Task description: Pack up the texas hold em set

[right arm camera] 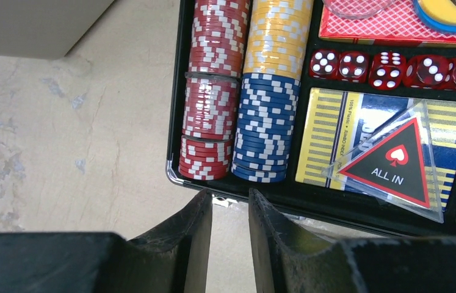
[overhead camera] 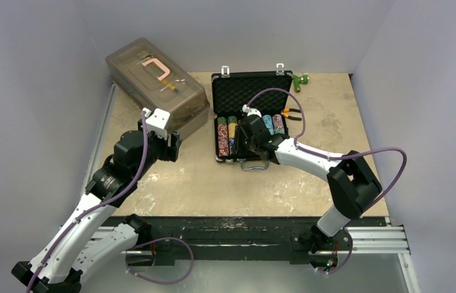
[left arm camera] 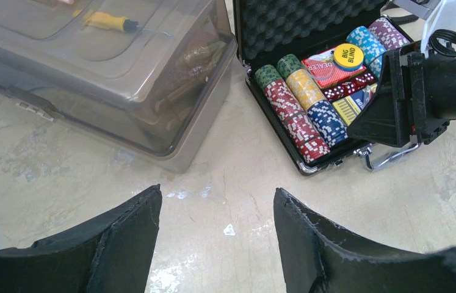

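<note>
The black briefcase [overhead camera: 251, 91] lies open mid-table, its foam lid [left arm camera: 298, 27] raised. Rows of poker chips [left arm camera: 292, 110] fill its left side, red [right arm camera: 210, 110], blue [right arm camera: 266, 134] and yellow [right arm camera: 277, 36]. Red dice [right arm camera: 390, 67], a yellow and blue card deck [right arm camera: 320, 140] and a clear "ALL IN" triangle [right arm camera: 396, 162] lie beside them. A "BIG BLIND" disc [left arm camera: 348, 55] rests on a red deck [left arm camera: 326, 70]. My right gripper [right arm camera: 230, 194] hovers at the case's front wall [right arm camera: 335, 207], jaws a narrow gap apart, holding nothing. My left gripper [left arm camera: 216, 192] hangs wide open over bare table, left of the case.
A large translucent grey-brown box [overhead camera: 155, 85] stands at the back left, close to my left arm. Orange-handled pliers [overhead camera: 292, 114] lie just right of the case, and a green object [overhead camera: 301, 79] sits behind it. The silver handle [left arm camera: 390, 157] sticks out at the front.
</note>
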Tool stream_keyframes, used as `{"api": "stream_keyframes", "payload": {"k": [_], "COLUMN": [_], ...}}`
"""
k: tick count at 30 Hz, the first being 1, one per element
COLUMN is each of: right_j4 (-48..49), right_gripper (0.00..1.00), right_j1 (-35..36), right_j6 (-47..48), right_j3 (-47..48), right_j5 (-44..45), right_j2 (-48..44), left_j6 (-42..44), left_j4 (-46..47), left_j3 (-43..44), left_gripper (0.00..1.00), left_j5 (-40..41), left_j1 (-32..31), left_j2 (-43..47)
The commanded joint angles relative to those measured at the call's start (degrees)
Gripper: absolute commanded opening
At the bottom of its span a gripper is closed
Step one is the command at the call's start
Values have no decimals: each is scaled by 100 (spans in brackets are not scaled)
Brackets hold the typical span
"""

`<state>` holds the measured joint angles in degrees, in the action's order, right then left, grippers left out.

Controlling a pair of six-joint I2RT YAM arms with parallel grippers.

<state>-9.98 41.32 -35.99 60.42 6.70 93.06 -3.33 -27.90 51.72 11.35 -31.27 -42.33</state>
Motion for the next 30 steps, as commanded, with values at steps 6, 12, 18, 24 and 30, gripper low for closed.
{"api": "stream_keyframes", "payload": {"k": [6,12,18,24,30], "right_j4": [156,-80,-458,-830,-997], "right_gripper": [27,28,40,81,99], "right_j1": [-28,-28,-136,-841,-1953], "right_j6": [123,294,507,539,140], "right_j3": [298,617,794,1123,1821], "right_j5": [14,106,523,615,-35], "right_j2": [443,505,-245,-971,-1114], "left_j6": [104,104,95,74,71], "left_j4": [186,180,171,163,162], "left_j3": [-13,-11,2,-3,-2], "left_gripper": [65,66,66,66,66], "left_j5": [-27,-10,-40,-70,-72], "left_j1": [-28,-21,-22,-22,-26], "left_j2": [-4,-3,5,36,57]}}
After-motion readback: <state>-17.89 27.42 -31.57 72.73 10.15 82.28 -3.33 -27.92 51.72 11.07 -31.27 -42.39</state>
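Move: The case's open lid has its middle about 17 cm ahead of the right hand, 6 cm to its right and 2 cm higher. The blue chips lie right under that hand, about 4 cm down, with the red chips 4 cm to their left and the card deck under the all-in triangle 6 cm to their right. From the left hand the lid is some 24 cm ahead, 26 cm right and 15 cm lower. Right hand dips about 3 cm over the chips, then climbs right and forward towards the lid, opening wide. ##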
